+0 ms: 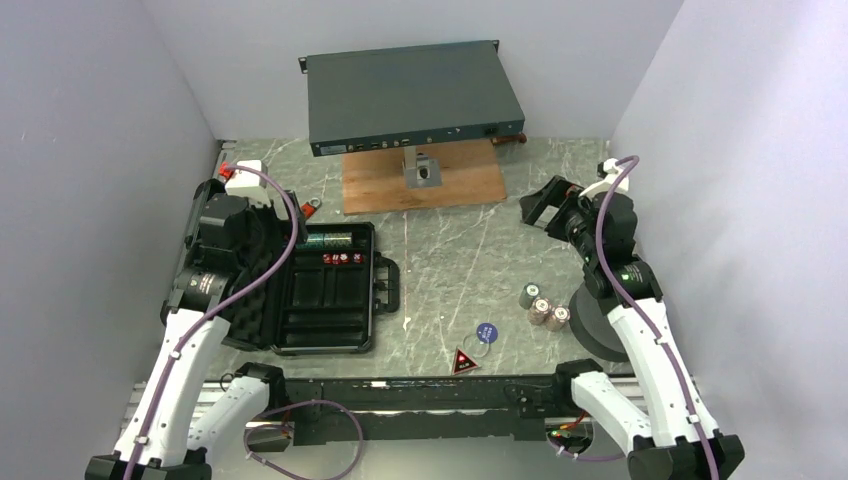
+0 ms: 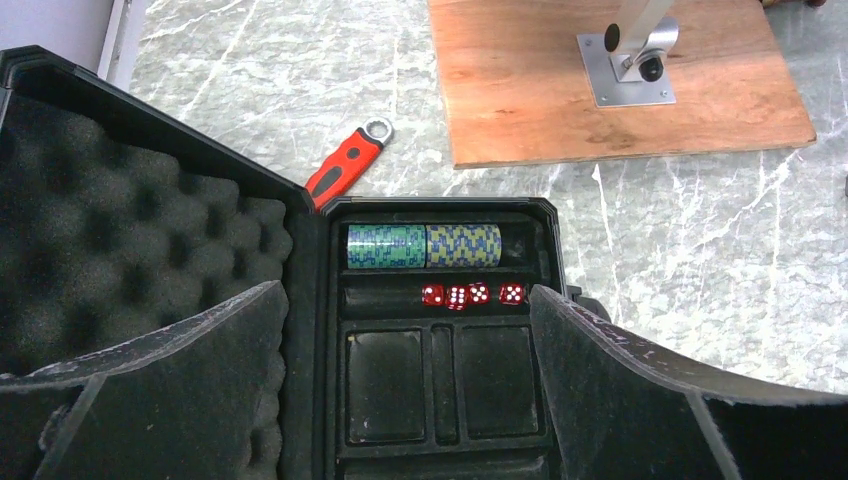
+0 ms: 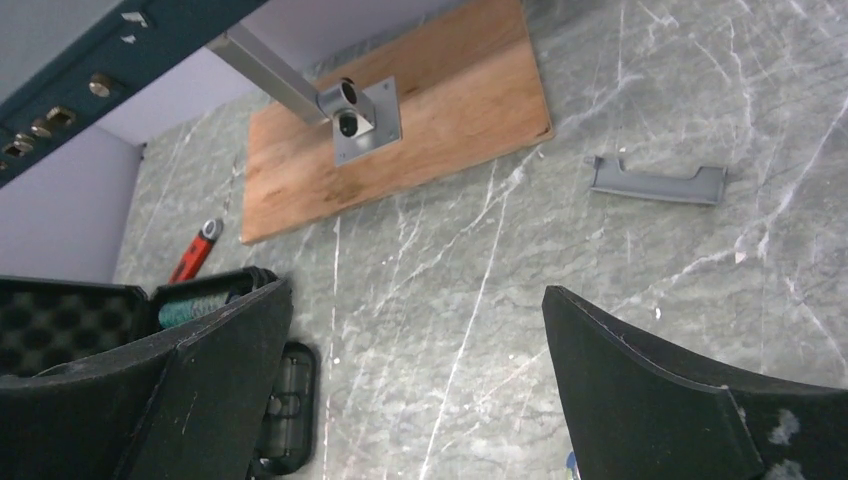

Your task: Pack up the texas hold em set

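Note:
The black case [image 1: 300, 345] lies open at the left of the table, its foam lid [image 2: 120, 230] folded out to the left. In its far slot lies a row of green and blue-yellow chips [image 2: 423, 246], with several red dice [image 2: 470, 295] just below them. Three short chip stacks [image 1: 542, 310], a blue disc [image 1: 486, 331] and a red triangle marker [image 1: 465, 362] sit loose on the table to the right of the case. My left gripper [image 2: 410, 400] hangs open over the case's tray, holding nothing. Far right, my right gripper [image 1: 538, 208] is open above bare table [image 3: 420, 400].
A grey rack unit [image 1: 410, 95] stands on a post over a wooden board [image 1: 420, 180] at the back. A red-handled tool [image 2: 345, 165] lies beyond the case. A grey bracket [image 3: 658, 182] lies at the far right. A dark round disc [image 1: 598, 330] sits by the right arm.

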`<state>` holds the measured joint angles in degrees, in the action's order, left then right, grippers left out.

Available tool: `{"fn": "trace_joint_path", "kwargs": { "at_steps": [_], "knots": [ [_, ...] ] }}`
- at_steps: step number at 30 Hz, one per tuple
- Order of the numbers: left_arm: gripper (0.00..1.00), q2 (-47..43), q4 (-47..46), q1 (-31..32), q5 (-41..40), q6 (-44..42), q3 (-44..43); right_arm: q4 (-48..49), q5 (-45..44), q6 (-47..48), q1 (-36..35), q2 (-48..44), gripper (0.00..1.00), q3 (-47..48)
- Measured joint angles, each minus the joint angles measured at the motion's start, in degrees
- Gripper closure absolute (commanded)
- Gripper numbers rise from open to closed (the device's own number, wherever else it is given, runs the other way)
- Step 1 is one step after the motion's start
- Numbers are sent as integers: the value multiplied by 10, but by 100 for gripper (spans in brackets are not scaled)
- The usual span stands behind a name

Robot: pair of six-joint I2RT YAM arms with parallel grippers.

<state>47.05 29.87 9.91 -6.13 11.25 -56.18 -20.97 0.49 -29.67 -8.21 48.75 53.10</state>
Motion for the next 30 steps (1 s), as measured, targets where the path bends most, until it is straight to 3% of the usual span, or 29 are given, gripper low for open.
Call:
{"fn": "trace_joint_path", "kwargs": {
  "at_steps": [21, 30],
  "knots": [
    [2, 3, 1, 1, -4, -1, 0, -128, -110, 34, -167, 74, 0, 32],
    [5, 30, 13, 21, -9, -12, -1, -147, -125, 28, -190, 76, 0, 10]
  ]
}}
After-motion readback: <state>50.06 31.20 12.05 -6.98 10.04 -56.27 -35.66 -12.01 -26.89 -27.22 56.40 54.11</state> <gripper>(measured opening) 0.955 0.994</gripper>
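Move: The grey-green chip stack standing nearest the middle of the table lies about 4 cm back and 3 cm to the left of the right hand, some 19 cm below it. Of the two brownish stacks beside it, the nearer is about 6 cm back and 1 cm left of that hand, the farther 8 cm back and 3 cm right. The blue button lies roughly 11 cm back and 12 cm left. From the left hand, the grey-green stack is some 47 cm to the right and about level ahead. Towards the grey-green stack the empty right hand sinks about 8 cm, swinging some 5 cm left and drawing back nearly 4, its fingers wide open. Its wrist tips the fingers down by roughly 20 degrees, lowers its left side and turns slightly counter-clockwise. Late on, the left hand, also open, starts down over the case by about 2 cm. ##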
